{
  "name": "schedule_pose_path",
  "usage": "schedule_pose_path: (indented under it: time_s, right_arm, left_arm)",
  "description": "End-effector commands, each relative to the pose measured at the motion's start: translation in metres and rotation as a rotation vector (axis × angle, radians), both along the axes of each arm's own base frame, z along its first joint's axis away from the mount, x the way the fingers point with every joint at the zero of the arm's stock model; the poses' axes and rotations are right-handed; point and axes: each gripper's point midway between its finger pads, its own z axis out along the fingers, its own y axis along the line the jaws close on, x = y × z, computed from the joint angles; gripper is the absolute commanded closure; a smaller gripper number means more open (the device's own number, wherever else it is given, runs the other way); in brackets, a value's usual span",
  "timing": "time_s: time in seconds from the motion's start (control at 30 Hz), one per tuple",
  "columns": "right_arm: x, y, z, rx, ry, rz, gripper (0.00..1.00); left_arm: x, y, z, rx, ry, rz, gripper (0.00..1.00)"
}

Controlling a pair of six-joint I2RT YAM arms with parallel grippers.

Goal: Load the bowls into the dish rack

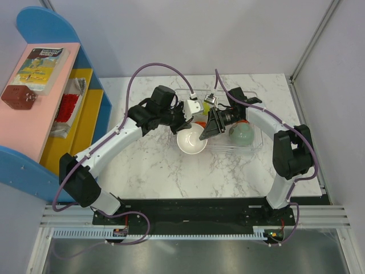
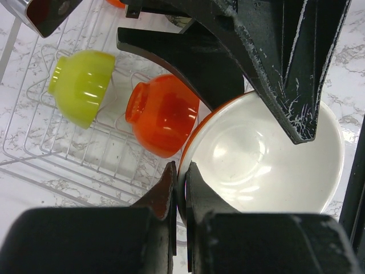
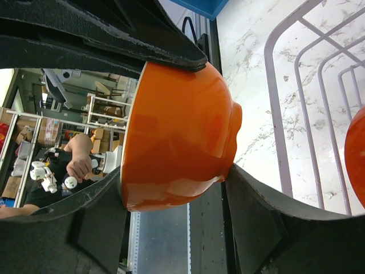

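Observation:
An orange bowl with a white inside [image 1: 191, 142] hangs tilted at the near left corner of the dish rack [image 1: 258, 103]. My left gripper [image 2: 181, 171] is shut on its rim [image 2: 262, 154]. My right gripper [image 3: 174, 182] is shut across the same bowl [image 3: 177, 120], one finger on the rim and the other against the foot. In the rack's wire base [image 2: 57, 154] a lime green bowl [image 2: 82, 85] and another orange bowl [image 2: 162, 114] lie on their sides. A pale mint bowl [image 1: 240, 134] sits in the rack to the right, partly behind the right arm.
A blue and pink shelf unit [image 1: 40, 85] with a book and yellow bins stands off the table's left edge. Walls close in at the back and right. The marble table [image 1: 154, 165] lies between the rack and the arm bases.

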Motion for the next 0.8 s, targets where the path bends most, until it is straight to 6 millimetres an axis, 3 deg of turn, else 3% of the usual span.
schedule_pose_path:
  time_s: [0.0, 0.13, 0.17, 0.37, 0.43, 0.6, 0.7, 0.77]
  right_arm:
    - [-0.009, 0.003, 0.021, 0.115, -0.025, 0.055, 0.63]
    - [-0.007, 0.002, 0.020, 0.113, -0.036, 0.052, 0.98]
    - [-0.006, 0.003, 0.020, 0.108, -0.039, 0.049, 1.00]
    - [-0.003, 0.002, 0.011, 0.052, -0.060, 0.025, 1.00]
    - [-0.002, 0.002, 0.008, 0.036, -0.068, 0.018, 1.00]
    - [0.001, 0.001, 0.004, 0.003, -0.087, 0.002, 1.00]
    - [0.002, 0.000, 0.003, -0.026, -0.107, -0.015, 1.00]
    - [0.007, -0.001, 0.000, -0.061, -0.122, -0.036, 1.00]
  left_arm:
    - [0.002, -0.009, 0.025, -0.053, -0.103, -0.043, 0.98]
    - [0.002, -0.010, 0.021, -0.050, -0.089, -0.042, 0.96]
    - [0.001, -0.009, 0.020, -0.049, -0.088, -0.042, 0.83]
    - [-0.001, -0.009, 0.016, -0.044, -0.080, -0.050, 0.50]
    - [-0.001, -0.009, 0.017, -0.045, -0.081, -0.049, 0.47]
    - [0.004, -0.001, 0.025, -0.057, -0.093, -0.019, 0.24]
    - [0.010, 0.014, 0.038, -0.105, -0.081, 0.013, 0.11]
    - [0.023, 0.034, 0.045, -0.135, -0.062, 0.073, 0.04]
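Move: The orange bowl with the white inside hangs between both my hands: its middle is about 5 cm right of, 2 cm behind and 2 cm below my left hand, and from my right hand about 4 cm left, 1 cm back and 1 cm down. Some 13 cm lower in the rack, counted from the right hand, stand the other orange bowl, 8 cm ahead and 1 cm right; the lime bowl, 17 cm ahead and 2 cm right; and the pale green bowl, 6 cm ahead and 19 cm right. I open my left fingers from their shut pinch to nearly wide, letting go of the bowl's rim while that hand stays in place, and only at the end do I start easing it about 1 cm forward, left and up. My right fingers keep their grip across rim and base, holding still before sinking about 1 cm. ##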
